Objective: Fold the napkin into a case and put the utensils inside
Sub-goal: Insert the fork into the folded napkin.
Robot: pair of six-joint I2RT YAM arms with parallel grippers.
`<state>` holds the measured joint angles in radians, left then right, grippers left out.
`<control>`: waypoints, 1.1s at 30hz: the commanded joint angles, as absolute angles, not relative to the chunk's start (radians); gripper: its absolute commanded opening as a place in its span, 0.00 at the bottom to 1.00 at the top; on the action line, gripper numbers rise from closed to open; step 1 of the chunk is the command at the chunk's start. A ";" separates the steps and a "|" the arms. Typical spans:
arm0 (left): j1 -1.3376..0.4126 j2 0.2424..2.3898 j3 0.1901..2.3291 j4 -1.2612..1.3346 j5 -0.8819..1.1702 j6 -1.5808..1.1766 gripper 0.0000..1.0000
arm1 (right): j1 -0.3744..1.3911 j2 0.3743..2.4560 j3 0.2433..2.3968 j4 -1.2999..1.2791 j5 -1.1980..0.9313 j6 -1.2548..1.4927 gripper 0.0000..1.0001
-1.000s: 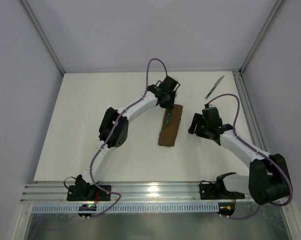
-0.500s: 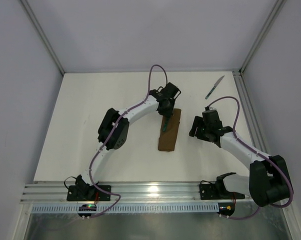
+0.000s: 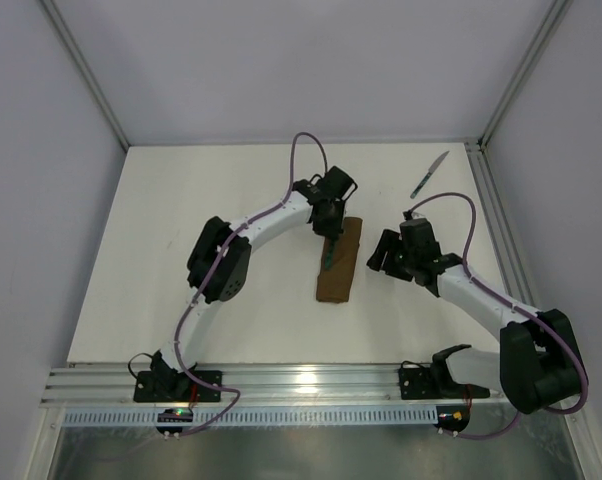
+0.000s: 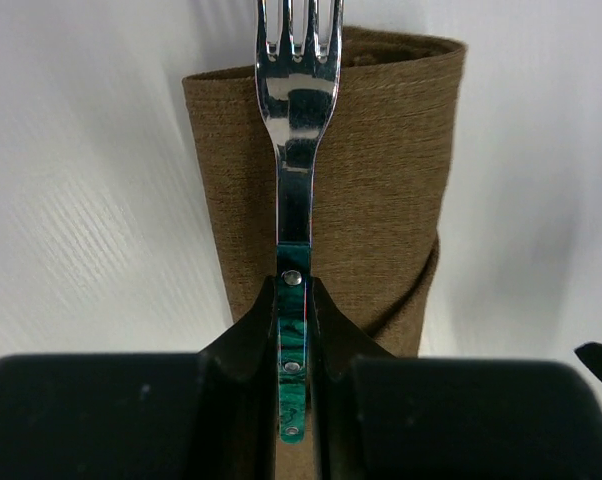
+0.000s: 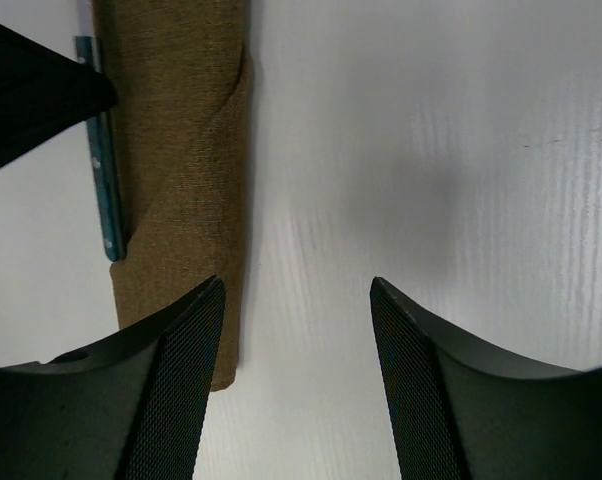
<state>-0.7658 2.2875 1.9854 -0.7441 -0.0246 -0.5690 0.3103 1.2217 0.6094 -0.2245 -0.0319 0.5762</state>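
Note:
The napkin lies folded as a narrow brown case (image 3: 340,265) in the middle of the table. My left gripper (image 3: 328,228) is shut on the teal handle of the fork (image 3: 327,253) and holds it lengthwise over the case. In the left wrist view the gripper (image 4: 294,292) clamps the fork (image 4: 299,110), whose tines point to the case's (image 4: 391,170) far end. My right gripper (image 3: 383,254) is open and empty just right of the case; its wrist view shows the gripper (image 5: 296,287) beside the case (image 5: 181,150) and the fork handle (image 5: 104,160). The knife (image 3: 430,174) lies at the far right.
The white table (image 3: 181,250) ends at a metal rail (image 3: 301,378) near the arm bases. Grey walls close in the back and sides. The left gripper's finger (image 5: 31,85) shows at the right wrist view's upper left.
My left gripper has moved the fork nearer along the case, toward its near end. My right gripper has shifted a little left toward the case.

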 commanded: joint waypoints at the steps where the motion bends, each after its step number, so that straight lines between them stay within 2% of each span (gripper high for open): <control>1: -0.773 2.247 1.925 -0.683 -0.060 -0.583 0.00 | 0.330 1.226 0.618 -0.149 -0.078 0.624 0.64; 5: -0.776 2.246 1.910 -0.599 -0.086 -0.549 0.00 | 0.339 1.232 0.617 -0.149 -0.075 0.623 0.64; 14: -0.779 2.230 2.020 -0.661 -0.078 -0.531 0.00 | 0.348 1.215 0.626 -0.150 -0.071 0.620 0.62; 19: -0.782 2.207 1.973 -0.661 -0.051 -0.520 0.00 | 0.336 1.227 0.780 -0.101 -0.094 0.615 0.43; 22: -0.793 2.195 1.963 -0.647 -0.084 -0.499 0.00 | 0.289 1.310 0.877 -0.075 -0.127 0.604 0.36; 33: -0.798 2.215 1.976 -0.634 -0.107 -0.486 0.00 | 0.264 1.657 1.100 -0.015 -0.270 0.670 0.34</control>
<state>-0.7929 2.2787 1.9633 -0.6785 -0.0860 -0.4927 0.2630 1.6207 1.0496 -0.0433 -0.2214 0.6369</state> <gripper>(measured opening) 0.104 0.342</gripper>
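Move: The folded napkin's open mouth, at its far end, lies about 11 cm ahead of the right hand, 6 cm to its left and some 5 cm lower. Also from the right hand, the fork's middle is roughly 8 cm ahead and 11 cm left at its own height, and the napkin's middle 1 cm ahead, 10 cm left and 5 cm below. For the left hand, already gripping the fork's handle, the mouth lies about 5 cm ahead, 4 cm right and 4 cm lower. Right hand arcs up and roughly 14 cm forward towards the mouth, fingers narrowing; left bobs the held fork. ##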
